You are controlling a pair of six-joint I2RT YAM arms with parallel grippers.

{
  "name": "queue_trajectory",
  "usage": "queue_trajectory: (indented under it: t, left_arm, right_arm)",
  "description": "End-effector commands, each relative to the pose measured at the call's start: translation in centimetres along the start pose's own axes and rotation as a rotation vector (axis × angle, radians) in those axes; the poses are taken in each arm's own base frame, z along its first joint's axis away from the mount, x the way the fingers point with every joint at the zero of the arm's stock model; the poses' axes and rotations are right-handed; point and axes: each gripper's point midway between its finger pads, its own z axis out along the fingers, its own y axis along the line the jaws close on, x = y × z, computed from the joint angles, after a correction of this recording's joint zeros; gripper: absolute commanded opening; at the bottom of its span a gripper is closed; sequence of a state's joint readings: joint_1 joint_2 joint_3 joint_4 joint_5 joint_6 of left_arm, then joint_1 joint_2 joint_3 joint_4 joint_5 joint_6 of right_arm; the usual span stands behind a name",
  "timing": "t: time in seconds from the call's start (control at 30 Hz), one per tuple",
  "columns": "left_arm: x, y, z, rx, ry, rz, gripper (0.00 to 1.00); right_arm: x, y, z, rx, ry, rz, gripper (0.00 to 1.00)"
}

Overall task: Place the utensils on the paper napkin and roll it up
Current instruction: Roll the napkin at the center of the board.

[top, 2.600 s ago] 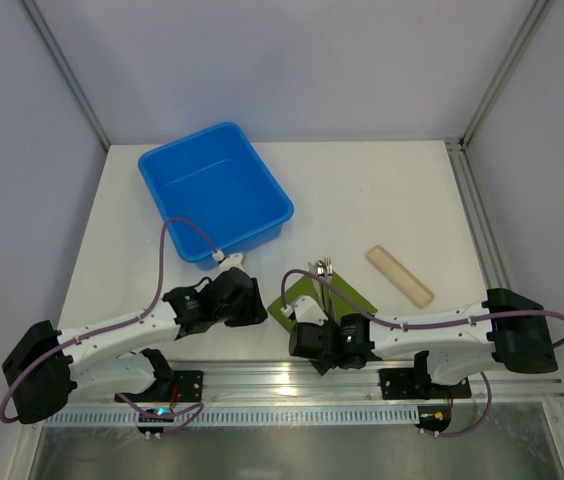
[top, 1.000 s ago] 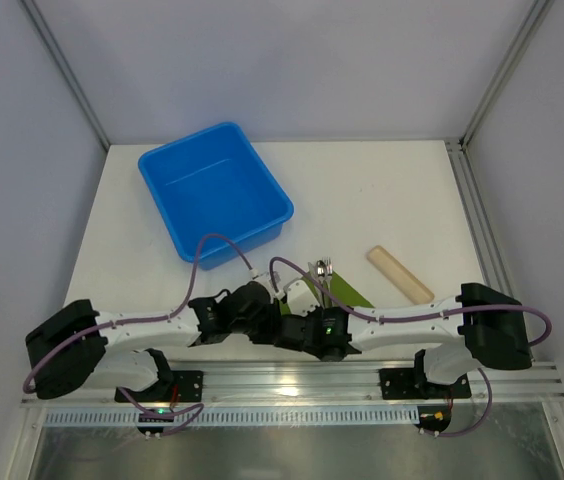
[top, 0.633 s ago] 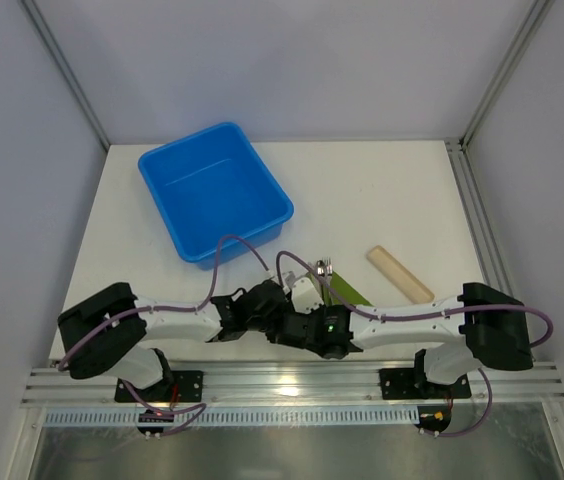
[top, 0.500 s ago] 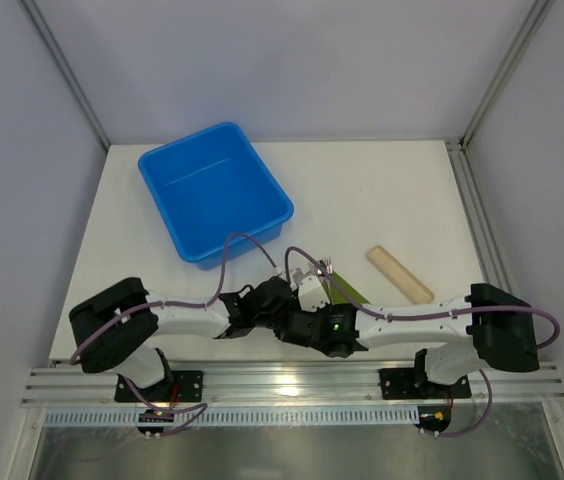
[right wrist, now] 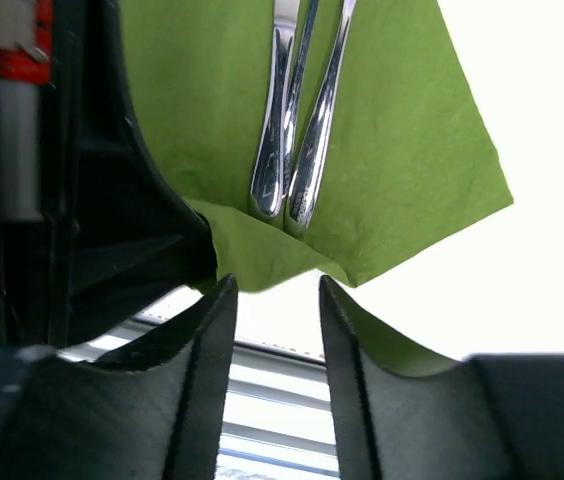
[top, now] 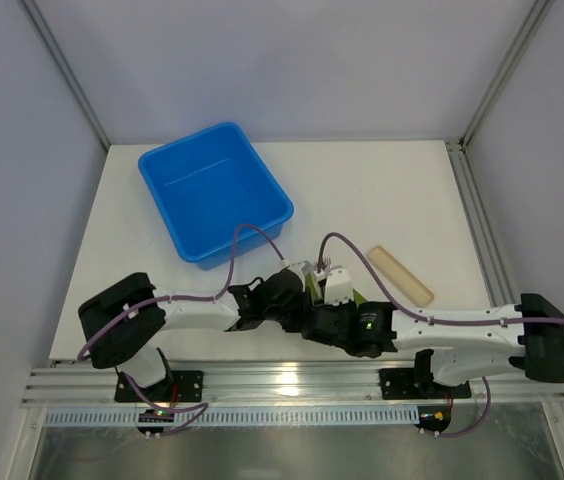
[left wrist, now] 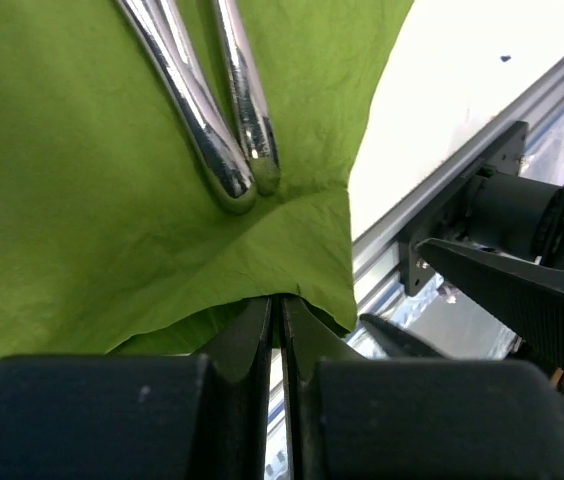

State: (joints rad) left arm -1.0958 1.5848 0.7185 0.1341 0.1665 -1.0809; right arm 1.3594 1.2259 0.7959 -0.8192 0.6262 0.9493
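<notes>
The green paper napkin (left wrist: 92,200) lies on the white table with the utensils (left wrist: 224,140) resting on it, their shiny handle ends close to its near corner. That corner is lifted and folded up, and my left gripper (left wrist: 280,302) is shut on it. In the right wrist view the utensils (right wrist: 297,140) lie side by side on the napkin (right wrist: 402,170). My right gripper (right wrist: 272,300) stands open just short of the napkin's near edge, with nothing between its fingers. From above, both grippers (top: 302,296) (top: 335,290) crowd over the napkin, and the utensil tips (top: 328,265) poke out beyond them.
A blue bin (top: 214,190) stands at the back left. To the right of the napkin a beige cylinder (top: 399,275) lies on the table. The aluminium rail (top: 292,380) runs along the table's near edge, close behind both grippers.
The left arm has swung right to the napkin and shut on its near corner. The right gripper has opened, let go of the napkin and shifted right.
</notes>
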Motion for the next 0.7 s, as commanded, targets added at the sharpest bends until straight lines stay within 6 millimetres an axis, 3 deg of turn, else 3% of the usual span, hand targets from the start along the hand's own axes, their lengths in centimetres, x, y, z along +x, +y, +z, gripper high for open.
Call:
queue_trajectory:
  t: [0.0,0.13,0.17,0.27,0.5,0.67]
  left_arm:
    - [-1.1,-0.3,-0.1,-0.030,-0.035,0.036,0.05]
    - [-1.6,-0.3,0.0,-0.043,-0.048,0.041,0.05]
    - [-1.8,-0.3,0.0,-0.053,-0.049,0.045,0.05]
    - [-2.2,-0.4,-0.1,-0.059,-0.058,0.052,0.05]
    - [-2.8,-0.2,-0.1,-0.082,-0.072,0.058,0.04]
    - [-3.2,0.7,-1.5,-0.134,-0.112,0.059,0.04]
  right_arm:
    - [0.9,-0.5,-0.1,-0.033,0.000,0.090,0.41]
    - [2.0,0.0,0.1,-0.099,0.023,0.099,0.24]
    - [2.5,-0.1,0.4,-0.092,0.030,0.092,0.15]
    - [2.4,0.9,1.0,-0.116,0.023,0.089,0.04]
    - [0.1,1.9,3.3,-0.077,-0.022,0.115,0.04]
    - [-1.0,1.5,4.2,-0.063,-0.049,0.138,0.04]
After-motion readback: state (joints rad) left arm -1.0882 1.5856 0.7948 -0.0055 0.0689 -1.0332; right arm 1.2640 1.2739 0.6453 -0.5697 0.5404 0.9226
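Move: The napkin's lifted near edge lies about 5 cm below the open right fingers and 1 cm ahead. The utensil handle ends are some 4 cm ahead and 5 cm below, with the napkin's right corner about 6 cm ahead, 13 cm right and 5 cm down. The left hand's shut tips are already at that edge; the handle ends lie roughly 3 cm ahead, 4 cm right and 1 cm below them. The napkin's raised near edge is worked forward from two spots. The right fingers shut while that hand swings back and right by nearly 2 cm, dropping throughout by about 5 cm, then turns forward some 3 cm to bring closed tips against the fold. The left hand, still shut at the edge, eases 2 cm forward towards the handle ends. ##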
